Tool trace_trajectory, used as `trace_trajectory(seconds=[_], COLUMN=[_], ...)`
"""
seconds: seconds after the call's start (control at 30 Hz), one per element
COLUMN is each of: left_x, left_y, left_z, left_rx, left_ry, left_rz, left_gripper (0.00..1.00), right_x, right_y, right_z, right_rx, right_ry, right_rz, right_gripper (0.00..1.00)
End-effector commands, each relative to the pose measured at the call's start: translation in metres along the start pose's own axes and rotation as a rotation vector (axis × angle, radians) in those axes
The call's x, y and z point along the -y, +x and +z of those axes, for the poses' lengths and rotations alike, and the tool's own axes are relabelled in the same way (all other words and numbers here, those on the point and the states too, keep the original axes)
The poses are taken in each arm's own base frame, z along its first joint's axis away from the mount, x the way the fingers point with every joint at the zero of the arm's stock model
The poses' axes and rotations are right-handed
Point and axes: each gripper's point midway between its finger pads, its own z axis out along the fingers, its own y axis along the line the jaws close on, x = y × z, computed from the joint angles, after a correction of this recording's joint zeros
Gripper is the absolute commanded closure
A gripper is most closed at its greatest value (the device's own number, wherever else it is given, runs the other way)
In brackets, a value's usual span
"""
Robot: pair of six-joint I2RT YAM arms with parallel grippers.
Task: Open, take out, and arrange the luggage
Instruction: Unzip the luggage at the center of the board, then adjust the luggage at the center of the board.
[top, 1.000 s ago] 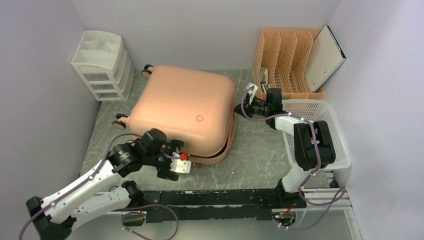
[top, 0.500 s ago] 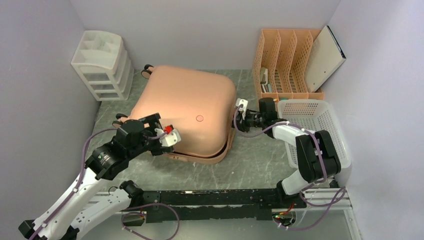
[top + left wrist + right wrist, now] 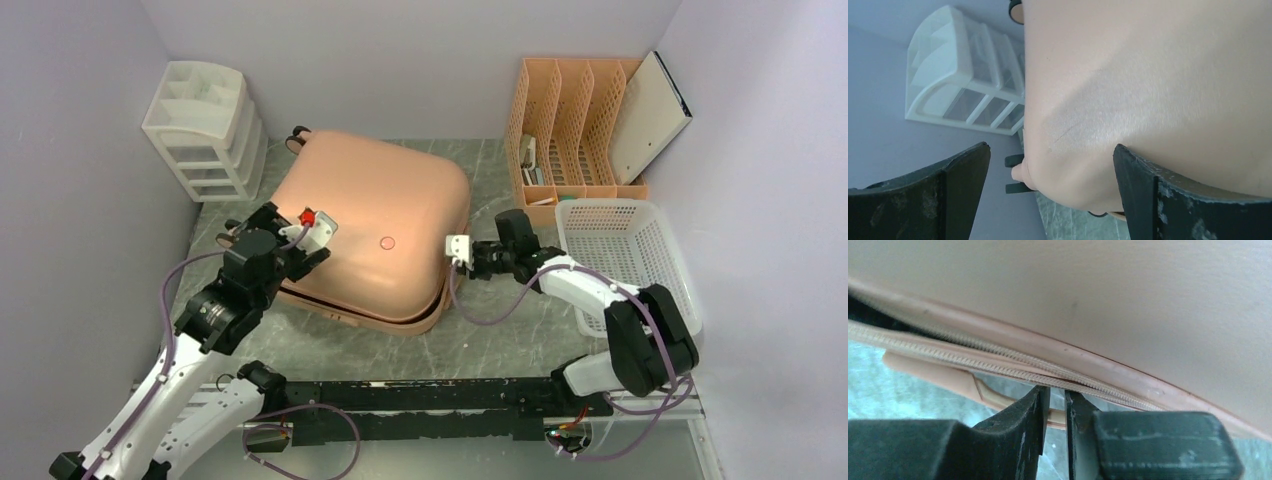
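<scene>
The salmon-pink luggage (image 3: 370,215) lies flat mid-table, its lid ajar along the near and right edges. My left gripper (image 3: 290,235) hangs wide open over the lid's near-left corner. In the left wrist view the wall, a wheel, the floor and only a corner of the luggage shell (image 3: 1148,75) show between the spread fingers of the left gripper (image 3: 1050,150). My right gripper (image 3: 450,260) is at the right-hand seam. Its fingers stand a narrow slit apart with nothing between them. In the right wrist view the right gripper (image 3: 1057,392) has its tips against the zipper band (image 3: 973,357) under the luggage lid (image 3: 1098,290).
A white drawer unit (image 3: 205,130) stands at the back left, close to the luggage's black wheels (image 3: 1015,174). An orange-tan file rack (image 3: 565,120) with a white board (image 3: 650,115) leaning on it stands back right. A white mesh basket (image 3: 630,260) sits right of my right arm.
My left gripper rose from the luggage's near edge and moved back-left over the lid. My right gripper slid along the right seam toward the near corner. The luggage shifted slightly left.
</scene>
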Motion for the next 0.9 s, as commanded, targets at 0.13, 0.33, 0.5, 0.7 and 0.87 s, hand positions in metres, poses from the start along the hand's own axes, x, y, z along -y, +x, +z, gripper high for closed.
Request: trace_trajectory(seconds=[0.13, 0.33, 0.5, 0.7, 0.87], left_x=[-0.049, -0.082, -0.124, -0.149, -0.139], left_y=[-0.038, -0.072, -0.086, -0.057, -0.037], left_z=[0.015, 0.033, 0.060, 0.119, 0.165], left_rx=[-0.003, -0.004, -0.032, -0.146, -0.234], left_ry=[-0.146, -0.196, -0.229, -0.192, -0.153], left_rz=[-0.150, -0.215, -0.302, -0.389, -0.386], left_gripper=[0.03, 0.03, 0.03, 0.03, 0.03], right_x=[-0.115, -0.132, -0.086, 0.022, 0.092], right_y=[-0.027, -0.055, -0.115, -0.152, -0.127], right_z=[-0.006, -0.029, -0.057, -0.104, -0.151], right_rx=[0.122, 0.183, 0.202, 0.098, 0.040], right_ry=[-0.383, -0.440, -0.258, 0.200, 0.389], right_rz=[-0.134, -0.175, -0.093, 0.020, 0.021], right_gripper=[0.75, 0.75, 0.72, 0.33, 0.08])
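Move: My right hand sits low at the luggage's right side, fingers nearly shut at the zip seam; the luggage's near right corner is about 13 cm back and 6 cm to the left, level with it, and the right-side handle lies just beneath. My left hand hovers over the near left part of the lid: the far wheels are roughly 21 cm ahead, 3 cm right and 9 cm lower, the near wheels some 11 cm left and 3 cm ahead, 9 cm lower, the white drawers 22 cm ahead and 18 cm left, 12 cm lower. With my right fingers kept nearly shut, I draw about 12 cm back along the seam towards the near right corner, turning some 20 degrees counter-clockwise, then open wide as I rise nearly 20 cm and swing forward again, turning back clockwise. My left hand, staying open, travels forward and up over the lid towards the far wheels, veers left, turns counter-clockwise and finally dips. ##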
